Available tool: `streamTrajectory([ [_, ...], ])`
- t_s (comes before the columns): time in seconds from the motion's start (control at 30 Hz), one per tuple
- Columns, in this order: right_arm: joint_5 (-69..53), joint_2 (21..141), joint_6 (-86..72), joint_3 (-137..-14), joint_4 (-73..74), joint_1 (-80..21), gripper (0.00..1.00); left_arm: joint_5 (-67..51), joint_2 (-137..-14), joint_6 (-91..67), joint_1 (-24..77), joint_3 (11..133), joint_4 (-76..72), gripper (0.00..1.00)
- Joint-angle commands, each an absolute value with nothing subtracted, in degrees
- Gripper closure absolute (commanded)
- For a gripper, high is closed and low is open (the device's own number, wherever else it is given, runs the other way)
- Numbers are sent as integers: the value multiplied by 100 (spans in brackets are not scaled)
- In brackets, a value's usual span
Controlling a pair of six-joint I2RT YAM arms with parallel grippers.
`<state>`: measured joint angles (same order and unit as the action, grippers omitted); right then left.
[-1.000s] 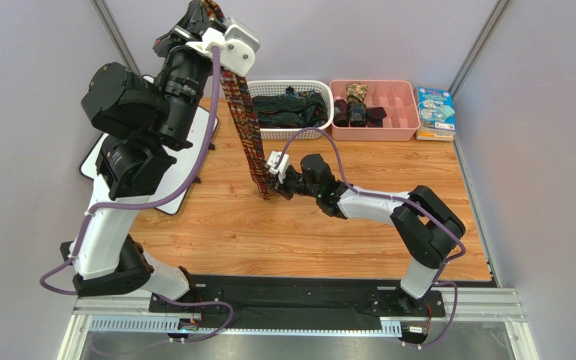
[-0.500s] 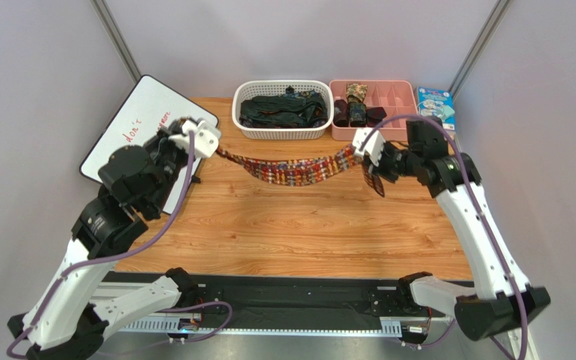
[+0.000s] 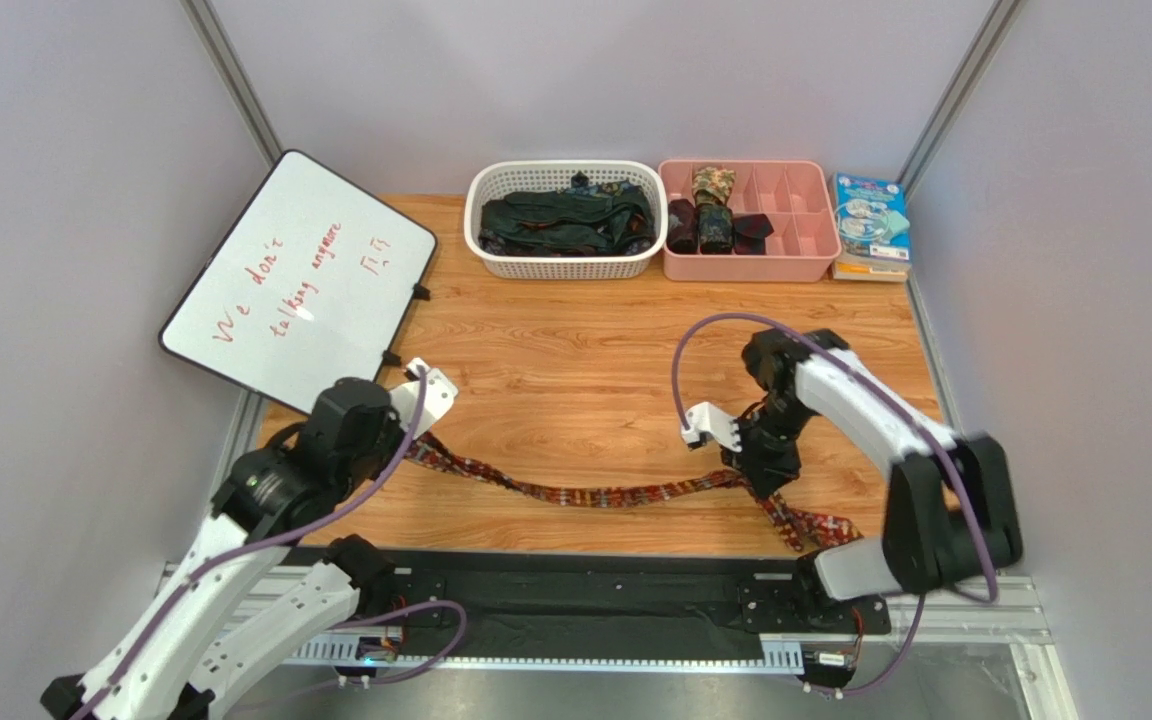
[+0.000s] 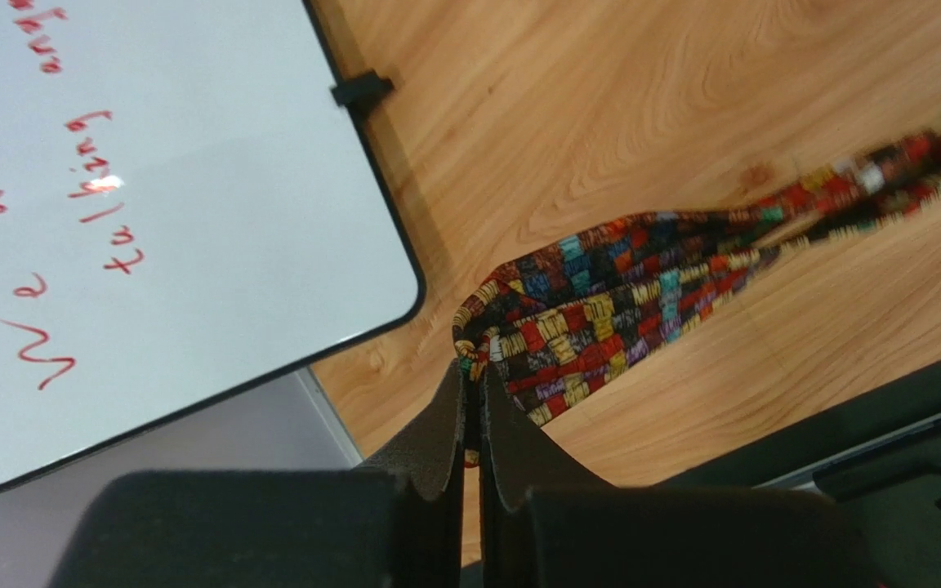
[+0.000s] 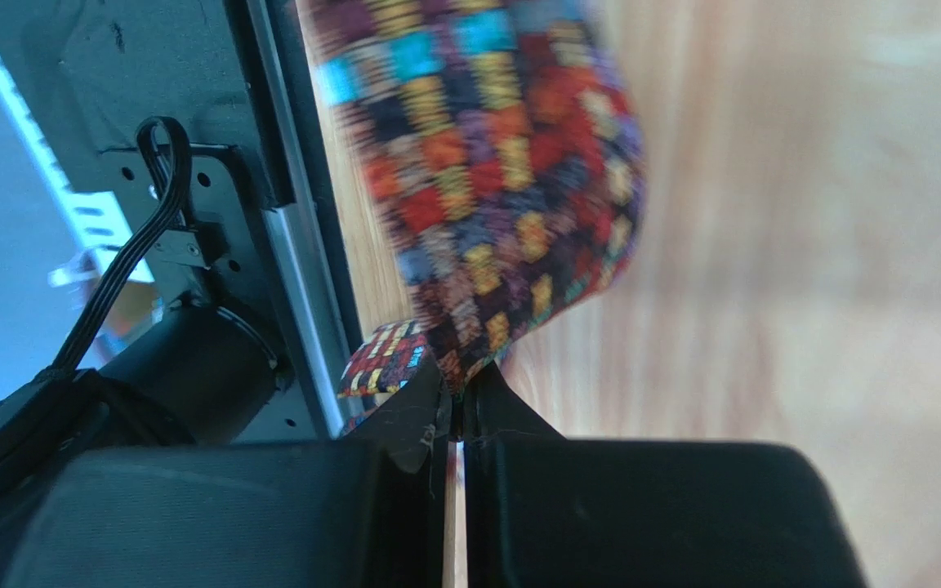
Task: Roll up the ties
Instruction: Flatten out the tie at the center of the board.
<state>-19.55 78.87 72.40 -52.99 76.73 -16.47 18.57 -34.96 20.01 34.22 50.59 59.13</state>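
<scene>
A long tie with a busy red, orange, yellow and green check (image 3: pixel 597 494) is held stretched above the near part of the wooden table. My left gripper (image 3: pixel 405 438) is shut on its left end; in the left wrist view the fabric (image 4: pixel 617 300) sits pinched at the gripper (image 4: pixel 473 368). My right gripper (image 3: pixel 760 468) is shut on the tie toward its right end, where the fabric (image 5: pixel 488 172) runs out from the gripper (image 5: pixel 457 390). A short tail (image 3: pixel 815 525) trails to the table's front edge. More dark ties fill the white basket (image 3: pixel 567 267), and rolled ties (image 3: pixel 711 210) sit in the pink tray (image 3: pixel 808 267).
A whiteboard (image 3: pixel 297 285) with red writing leans over the table's left edge. A blue book (image 3: pixel 871 218) lies at the back right. The black rail (image 3: pixel 582 593) that holds the arm bases runs along the front edge.
Both arms have come down and toward the near edge. The tie, which hung in the air between the grippers, now hangs lower, over the front of the table.
</scene>
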Motion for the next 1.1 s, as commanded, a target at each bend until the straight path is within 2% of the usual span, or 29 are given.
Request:
streamTrajectory([
  [0.0,-2013,9304,7225,-5922,8877,-1714,100,2118,-4592,2030,3244,4852,5433,100],
  [0.13,-1987,10903,7111,-6871,8877,-1740,95,1566,-5702,2048,2550,4930,5107,100],
  [0.27,-1767,11627,7023,-7479,8807,-1740,87,1108,-6538,2171,1935,5106,4843,100],
  [0.47,-1705,11524,6777,-7743,8640,-1539,32,757,-7505,2513,1250,5203,4605,99],
  [0.5,-1714,11427,6750,-7769,8674,-1468,2,678,-7706,2540,1161,5281,4736,93],
  [0.53,-1783,11287,6715,-7813,8718,-1259,0,424,-7760,2610,1073,5421,4781,85],
  [0.57,-1828,10989,6697,-7831,8736,-1135,0,239,-7682,2654,916,5466,4825,65],
  [0.63,-1889,10654,6645,-7796,8763,-767,0,-408,-7428,2925,853,5537,4834,50],
  [0.67,-1916,10504,6636,-7761,8780,-643,0,-709,-7061,3040,853,5546,4843,36],
  [0.7,-1933,10164,6636,-7709,8780,-511,0,-1034,-6866,3189,861,5555,4843,33],
  [0.77,-1977,9854,6592,-7480,8710,-151,0,-1800,-6375,3453,1018,5528,4747,1],
  [0.83,-2039,9432,6496,-7252,8431,173,0,-2039,-6162,3577,1325,5450,4650,1],
  [0.93,-2021,8819,6092,-6707,7520,255,0,-1943,-5784,3498,2421,5082,4001,1],
  [1.07,-2478,7772,5354,-5882,6076,150,0,-1144,-5546,3515,3847,4422,2553,1],
])
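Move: Both hands hold the tie stretched between them. The left's resting place on the wooden board is about 5 cm ahead, 1 cm left and 18 cm below; the whiteboard's middle is roughly 28 cm ahead and 21 cm left. The right's resting place is about 6 cm ahead, 2 cm left and 7 cm below; the tie's hanging tail lies some 8 cm back and 6 cm right, as low. Down about 13 cm and forward, the left hand lowers the narrow fold, tipping its fingers some 30 degrees steeper, opens and lets go, then rises and sweeps right over the tie. The right lays its end forward and down onto the board, opens wide, then backs off up and to the right, turning clockwise. ##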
